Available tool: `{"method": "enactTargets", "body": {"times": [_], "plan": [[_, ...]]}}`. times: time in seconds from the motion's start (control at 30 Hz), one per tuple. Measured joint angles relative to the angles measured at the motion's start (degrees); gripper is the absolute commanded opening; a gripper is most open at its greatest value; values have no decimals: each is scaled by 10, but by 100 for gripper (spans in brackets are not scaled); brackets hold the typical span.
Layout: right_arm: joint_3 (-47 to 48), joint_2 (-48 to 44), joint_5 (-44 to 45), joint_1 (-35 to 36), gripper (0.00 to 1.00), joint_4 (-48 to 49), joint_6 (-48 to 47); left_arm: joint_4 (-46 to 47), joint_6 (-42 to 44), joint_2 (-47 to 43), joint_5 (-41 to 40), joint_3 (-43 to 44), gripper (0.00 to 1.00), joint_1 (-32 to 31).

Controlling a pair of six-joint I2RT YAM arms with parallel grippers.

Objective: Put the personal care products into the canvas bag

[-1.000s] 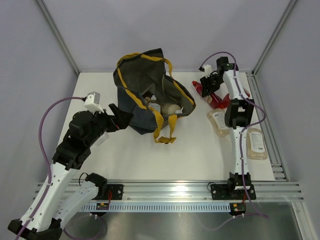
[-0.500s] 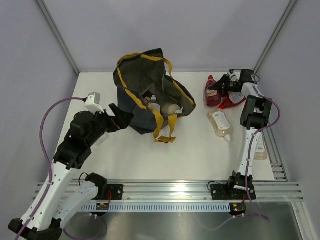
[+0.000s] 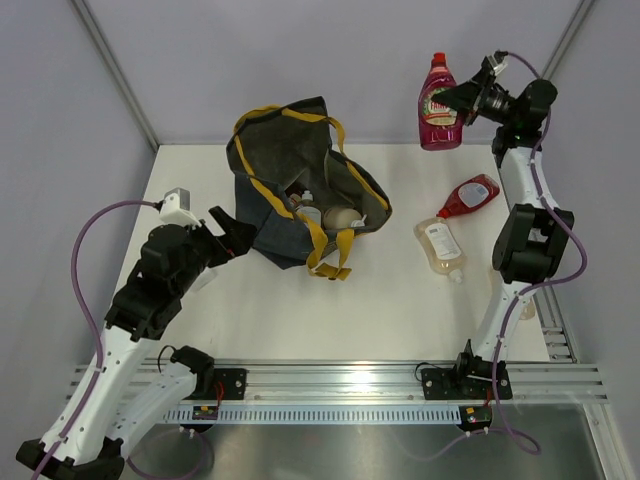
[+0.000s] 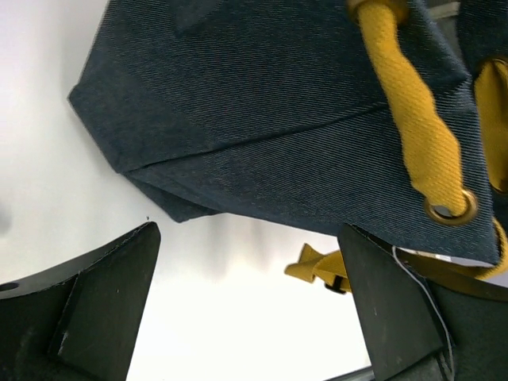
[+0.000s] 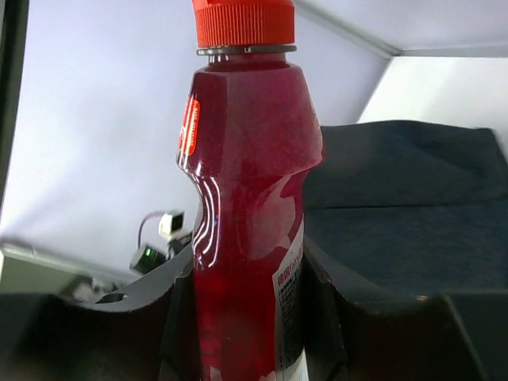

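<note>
The canvas bag (image 3: 290, 190) lies open at the back middle of the table, navy with mustard handles, with pale bottles (image 3: 335, 215) inside. My right gripper (image 3: 457, 100) is shut on a dark red bottle (image 3: 438, 100) and holds it upright, high above the table's back right. In the right wrist view the bottle (image 5: 246, 198) fills the space between the jaws, red cap (image 5: 242, 20) up. A second red bottle (image 3: 468, 195) and a pale yellow bottle (image 3: 440, 245) lie on the table at the right. My left gripper (image 3: 232, 238) is open and empty beside the bag's left corner (image 4: 262, 119).
The bag's yellow handle (image 3: 335, 265) trails onto the table toward the front. Grey walls close the back and sides. A metal rail (image 3: 350, 380) runs along the near edge. The right arm's lower link (image 3: 500, 310) stands over the table's right side.
My right gripper took hold of a red bottle at the back right and lifted it high off the table. My left arm shifted only slightly by the bag.
</note>
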Motion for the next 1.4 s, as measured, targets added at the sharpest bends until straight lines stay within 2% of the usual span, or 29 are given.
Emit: {"method": "enactTargets", "body": {"times": [0.17,0.27,0.33,0.47,0.6,0.7,0.93,1.0,1.07,1.27,1.4], "plan": [[51,-64,-30,53,0,49,30,-39,-18,2,-38,5,99,3],[73,-90,-40,116,0,19,-9,-63,-31,4,-55,9,99,5],[82,-111,-38,168,0,-69,-94,-78,-41,3,-66,10,99,5],[134,-123,1,274,0,-317,-332,-97,-55,-6,-80,10,99,5],[183,-114,71,344,0,-512,-519,-106,-64,-21,-86,10,99,5],[226,-87,139,367,0,-607,-631,-115,-68,-26,-89,10,99,6],[214,-51,323,391,43,-767,-868,-124,-71,-23,-100,5,99,12],[190,-52,360,406,67,-794,-912,-128,-70,-13,-98,5,99,27],[180,-51,383,419,78,-819,-940,-128,-65,5,-87,2,99,59],[235,-52,414,431,99,-859,-991,-117,-33,76,9,-24,99,227],[298,-52,418,426,100,-891,-1010,-110,-20,123,43,-27,99,317]]}}
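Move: The right hand holds a red bottle upright; the bag's middle lies about 28 cm to its left, 7 cm back and 26 cm below. Another red bottle lies level with it, 10 cm right, and an amber bottle 12 cm back, 2 cm right, both 33 cm below. From the left hand, the white bottle lies roughly 9 cm ahead, 14 cm left and 25 cm below, the bag 21 cm ahead, 14 cm right. Right swings the red bottle 25 cm left and back, releases into the bag; left nears the white bottle. ##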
